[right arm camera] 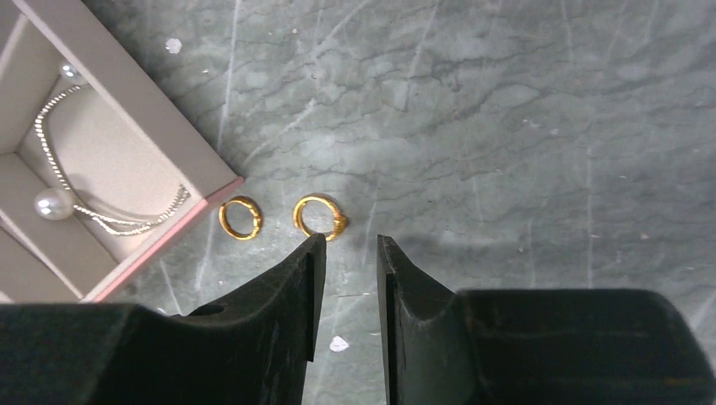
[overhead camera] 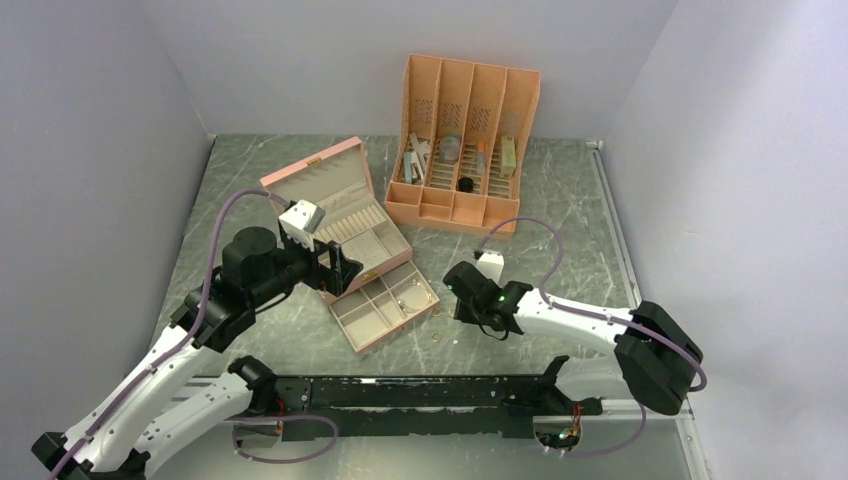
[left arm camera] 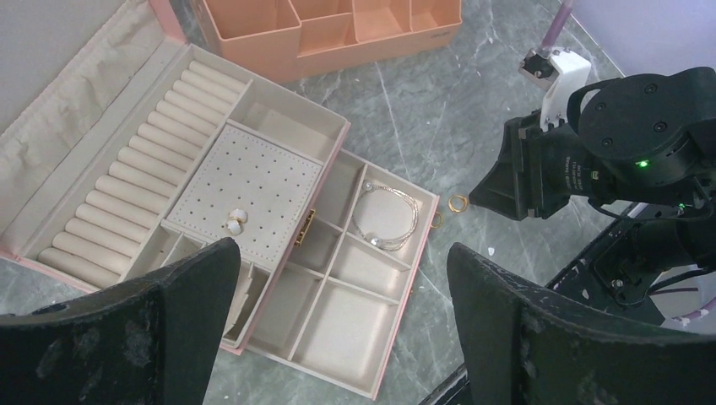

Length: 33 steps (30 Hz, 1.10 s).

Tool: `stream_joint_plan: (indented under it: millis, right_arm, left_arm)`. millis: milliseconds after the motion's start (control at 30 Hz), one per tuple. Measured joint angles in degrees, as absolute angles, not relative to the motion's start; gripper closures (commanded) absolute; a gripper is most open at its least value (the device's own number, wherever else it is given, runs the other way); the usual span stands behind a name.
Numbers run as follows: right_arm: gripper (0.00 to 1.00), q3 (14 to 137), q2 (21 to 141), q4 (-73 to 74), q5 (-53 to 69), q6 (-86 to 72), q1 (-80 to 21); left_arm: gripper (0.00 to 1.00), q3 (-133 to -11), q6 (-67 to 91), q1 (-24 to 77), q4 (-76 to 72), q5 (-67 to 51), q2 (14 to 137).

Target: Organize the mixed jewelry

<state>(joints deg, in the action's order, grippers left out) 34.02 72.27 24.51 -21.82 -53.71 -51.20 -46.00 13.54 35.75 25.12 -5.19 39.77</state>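
Observation:
Two tiny gold rings lie on the marble table beside the corner of the pink jewelry box's pulled-out drawer (right arm camera: 152,126): one ring (right arm camera: 240,218) next to the drawer, the other (right arm camera: 321,216) just right of it. They also show in the left wrist view (left arm camera: 457,203). My right gripper (right arm camera: 346,245) hovers just short of the second ring, jaws a narrow gap apart and empty. My left gripper (left arm camera: 338,253) is wide open and empty above the drawer (left arm camera: 355,337). A silver pearl bracelet (left arm camera: 384,218) lies in one drawer compartment. Pearl studs (left arm camera: 235,221) sit on the perforated pad.
The open pink jewelry box (overhead camera: 340,215) stands left of centre with ring rolls inside. An orange slotted organizer (overhead camera: 465,140) with grey and black oddments stands at the back. A black rail (overhead camera: 420,395) runs along the near edge. Grey walls close in the sides.

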Motion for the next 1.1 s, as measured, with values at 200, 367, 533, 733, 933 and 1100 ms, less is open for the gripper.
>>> stream_joint_plan:
  millis: [200, 367, 533, 733, 933, 1100]
  right_arm:
    - [0.69, 34.0, 74.0, 21.4, -20.6, -55.2, -51.0]
    - [0.71, 34.0, 75.8, 20.5, -20.5, -55.8, -50.8]
    - [0.75, 34.0, 76.4, 20.4, -20.6, -56.4, -50.7]
    - [0.84, 34.0, 77.1, 19.8, -21.0, -56.6, -50.7]
    - [0.97, 34.0, 77.4, 19.5, -21.2, -56.5, -50.7]
    - [1.00, 34.0, 77.2, 19.6, -21.0, -56.3, -50.7]
  left_arm:
    - [0.03, -45.8, 13.6, 35.7, 25.1, -5.2, 39.3]
    - [0.03, -45.2, 14.0, 35.7, 25.1, -5.2, 38.9]
    - [0.03, -45.0, 14.4, 35.7, 25.1, -5.2, 38.8]
    - [0.03, -45.0, 14.6, 35.7, 25.1, -5.2, 38.8]
    - [0.03, -44.8, 15.6, 35.7, 25.1, -5.1, 39.4]
    - [0.07, -44.4, 16.4, 35.7, 25.0, -5.9, 40.4]
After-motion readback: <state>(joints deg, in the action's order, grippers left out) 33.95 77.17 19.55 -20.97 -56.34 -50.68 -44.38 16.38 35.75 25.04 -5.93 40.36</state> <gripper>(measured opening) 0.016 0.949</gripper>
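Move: The nearer gold ring lies just off the right hand's fingertips, about 1 cm ahead, 2 cm to the left and 2 cm down. A second gold ring lies 3 cm to the left of it, level with it. From the right hand, the bracelet in the open drawer is about 10 cm left and 4 cm ahead, and a white stud lies 4 cm back and 2 cm left. From the left hand, the nearer ring is roughly 17 cm to the right, level with it, and 24 cm down. The right fingertips pinch the right-hand rim of the nearer gold ring on the table. To get there the hand edges left about 1 cm, sinks roughly 1.5 cm while creeping slightly forward, then stays in place as the fingers go from a third open to fully shut. ##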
